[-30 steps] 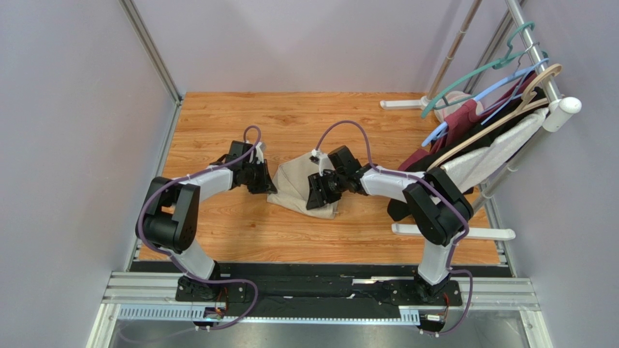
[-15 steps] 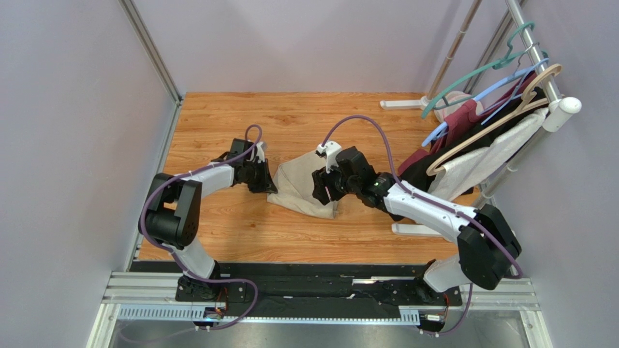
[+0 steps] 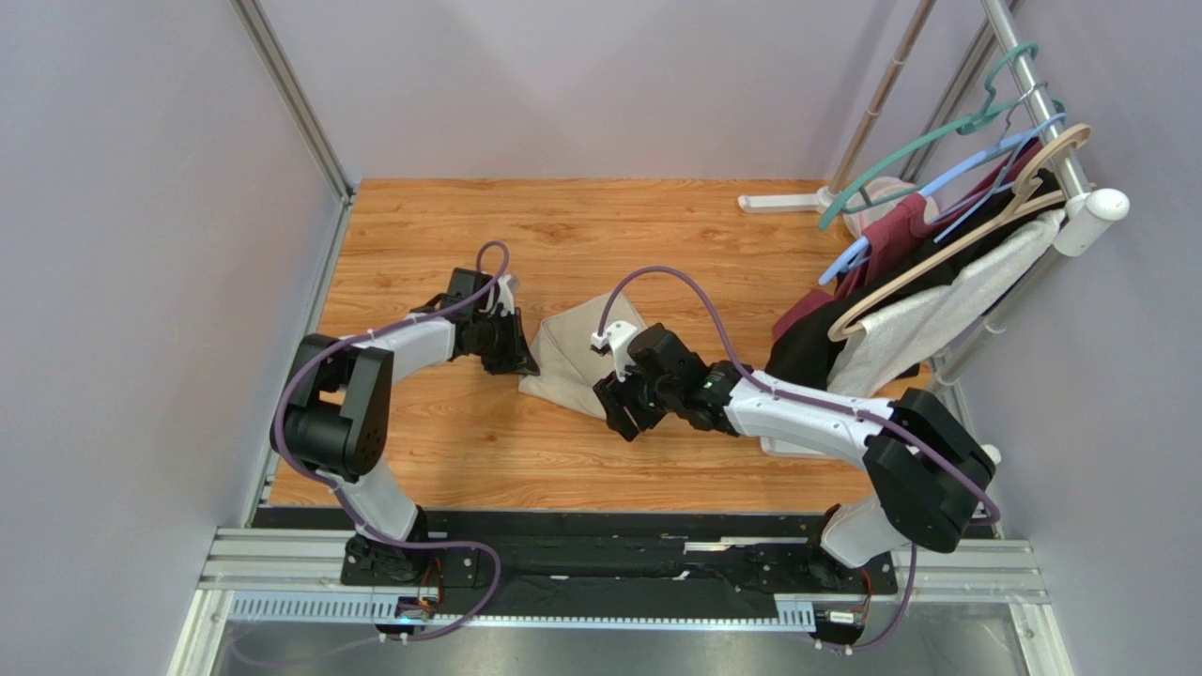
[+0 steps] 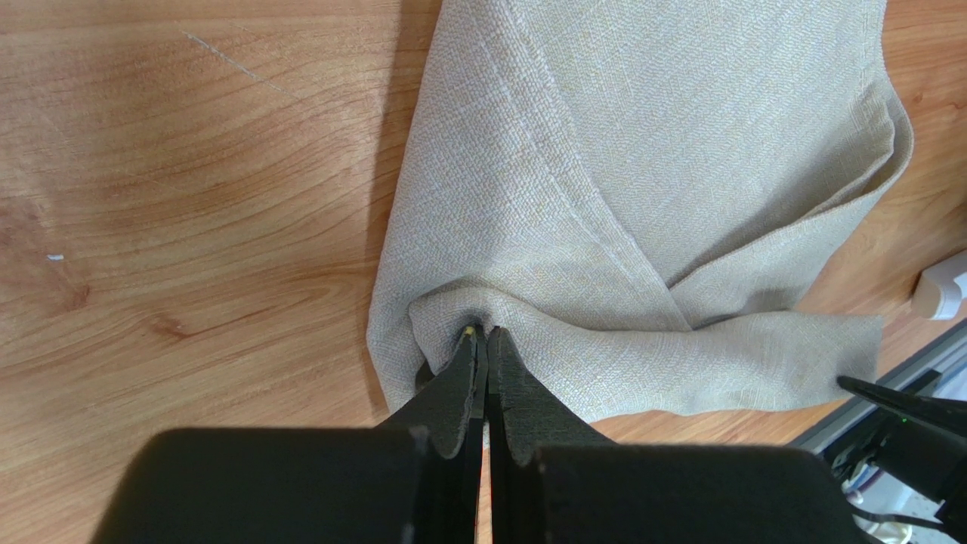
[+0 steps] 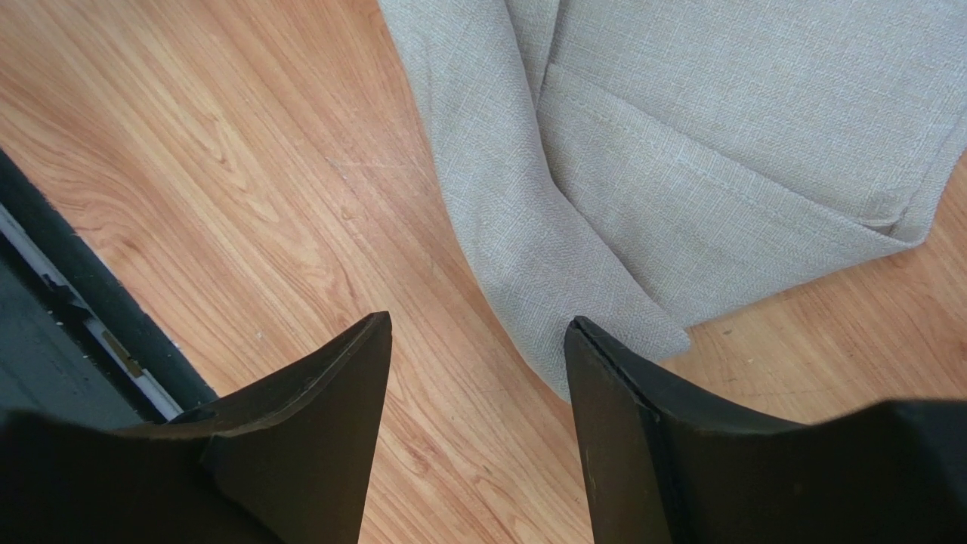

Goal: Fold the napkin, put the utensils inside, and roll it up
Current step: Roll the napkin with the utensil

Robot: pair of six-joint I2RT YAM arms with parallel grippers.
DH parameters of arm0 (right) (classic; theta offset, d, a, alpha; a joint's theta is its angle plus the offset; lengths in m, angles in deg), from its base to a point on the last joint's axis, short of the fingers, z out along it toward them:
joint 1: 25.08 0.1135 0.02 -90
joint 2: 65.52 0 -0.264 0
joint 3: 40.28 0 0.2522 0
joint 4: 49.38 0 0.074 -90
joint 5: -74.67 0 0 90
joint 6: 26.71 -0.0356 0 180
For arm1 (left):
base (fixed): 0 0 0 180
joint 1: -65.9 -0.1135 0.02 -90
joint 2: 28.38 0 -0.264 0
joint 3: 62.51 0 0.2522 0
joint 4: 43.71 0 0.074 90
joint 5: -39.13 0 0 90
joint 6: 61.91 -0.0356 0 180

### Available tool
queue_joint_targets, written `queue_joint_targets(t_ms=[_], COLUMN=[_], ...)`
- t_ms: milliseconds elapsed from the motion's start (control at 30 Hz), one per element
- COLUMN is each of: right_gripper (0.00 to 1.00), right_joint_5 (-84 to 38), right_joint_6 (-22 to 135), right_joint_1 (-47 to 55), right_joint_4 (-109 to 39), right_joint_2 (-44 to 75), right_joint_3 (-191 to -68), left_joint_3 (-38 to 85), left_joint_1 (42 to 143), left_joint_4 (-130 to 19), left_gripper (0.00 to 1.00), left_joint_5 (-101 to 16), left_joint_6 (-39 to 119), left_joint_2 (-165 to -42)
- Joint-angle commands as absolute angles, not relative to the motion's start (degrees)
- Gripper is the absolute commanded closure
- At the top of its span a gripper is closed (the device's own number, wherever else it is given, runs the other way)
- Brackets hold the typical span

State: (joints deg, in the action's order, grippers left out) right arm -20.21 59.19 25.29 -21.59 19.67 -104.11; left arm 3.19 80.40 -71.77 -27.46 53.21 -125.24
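Note:
The beige napkin (image 3: 572,355) lies folded and rumpled on the wooden table between my two grippers. My left gripper (image 3: 517,347) is at its left edge. In the left wrist view its jaws (image 4: 486,332) are pressed together on a pinched fold of the napkin (image 4: 636,170). My right gripper (image 3: 622,417) hovers at the napkin's near corner. In the right wrist view it (image 5: 477,326) stands open over bare wood, with the napkin (image 5: 681,147) just beyond its tips and a cloth corner beside the right finger (image 5: 613,385). The utensils are out of view.
A clothes rack (image 3: 974,254) with hangers and white and maroon garments stands at the right, its white feet (image 3: 882,452) on the table behind my right arm. The black rail (image 3: 607,542) runs along the near edge. Grey walls close in the left and back.
My right gripper has pulled back from on top of the napkin toward the near edge and opened wider. The left gripper has held its pinch in place.

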Motion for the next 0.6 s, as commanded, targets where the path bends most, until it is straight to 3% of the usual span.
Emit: queue_joint_targets(t_ms=[0, 333, 433, 467, 567], right_gripper=[0.39, 0.42, 0.51, 0.59, 0.70], right_joint_5=[-16.7, -12.8, -13.5, -13.9, -14.5], right_joint_6=[61.1, 61.7, 61.1, 60.9, 59.9], right_joint_1=[25.8, 26.4, 26.5, 26.4, 26.1], right_joint_4=[-24.1, -24.1, -23.3, -23.1, -22.3], right_joint_2=[21.3, 23.9, 25.6, 26.4, 27.4], right_joint_3=[-103.9, -103.3, -103.8, -103.9, -104.1], left_joint_3=[4.2, 4.6, 4.7, 4.7, 4.6], left_joint_1=[80.2, 80.2, 80.2, 80.2, 80.2], left_joint_4=[-73.0, -73.1, -73.2, -73.1, -73.0], left_gripper=[1.00, 1.00, 1.00, 1.00, 1.00], left_joint_5=[-28.4, -28.3, -28.2, -28.2, -28.4], left_joint_6=[51.4, 51.3, 51.4, 51.3, 51.3], left_joint_2=[-126.5, -126.7, -126.8, -126.8, -126.7])
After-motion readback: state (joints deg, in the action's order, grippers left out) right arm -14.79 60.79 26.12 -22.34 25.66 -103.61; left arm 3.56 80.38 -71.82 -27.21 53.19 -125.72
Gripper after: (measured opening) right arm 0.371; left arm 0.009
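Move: The near right end of the napkin's rolled edge lies almost under the right hand, about 4 cm below, 1 cm ahead and 1 cm to its right. The roll's left end, held by the left fingers, is some 7 cm ahead and 10 cm left of the right hand; the unrolled part of the napkin is centred about 11 cm ahead and 3 cm left. From the left hand, the right end lies about 6 cm back and 11 cm right. The right hand sinks about 4 cm onto the near right end of the napkin roll, easing a centimetre or so to its right, with its open fingers coming down either side of the cloth and closing partway in the last stretch to gather it. The left hand stays where it is, shut, keeping its pinch on the roll's left end so the napkin is held while the right fingers narrow by roughly two fifths of their gap. ##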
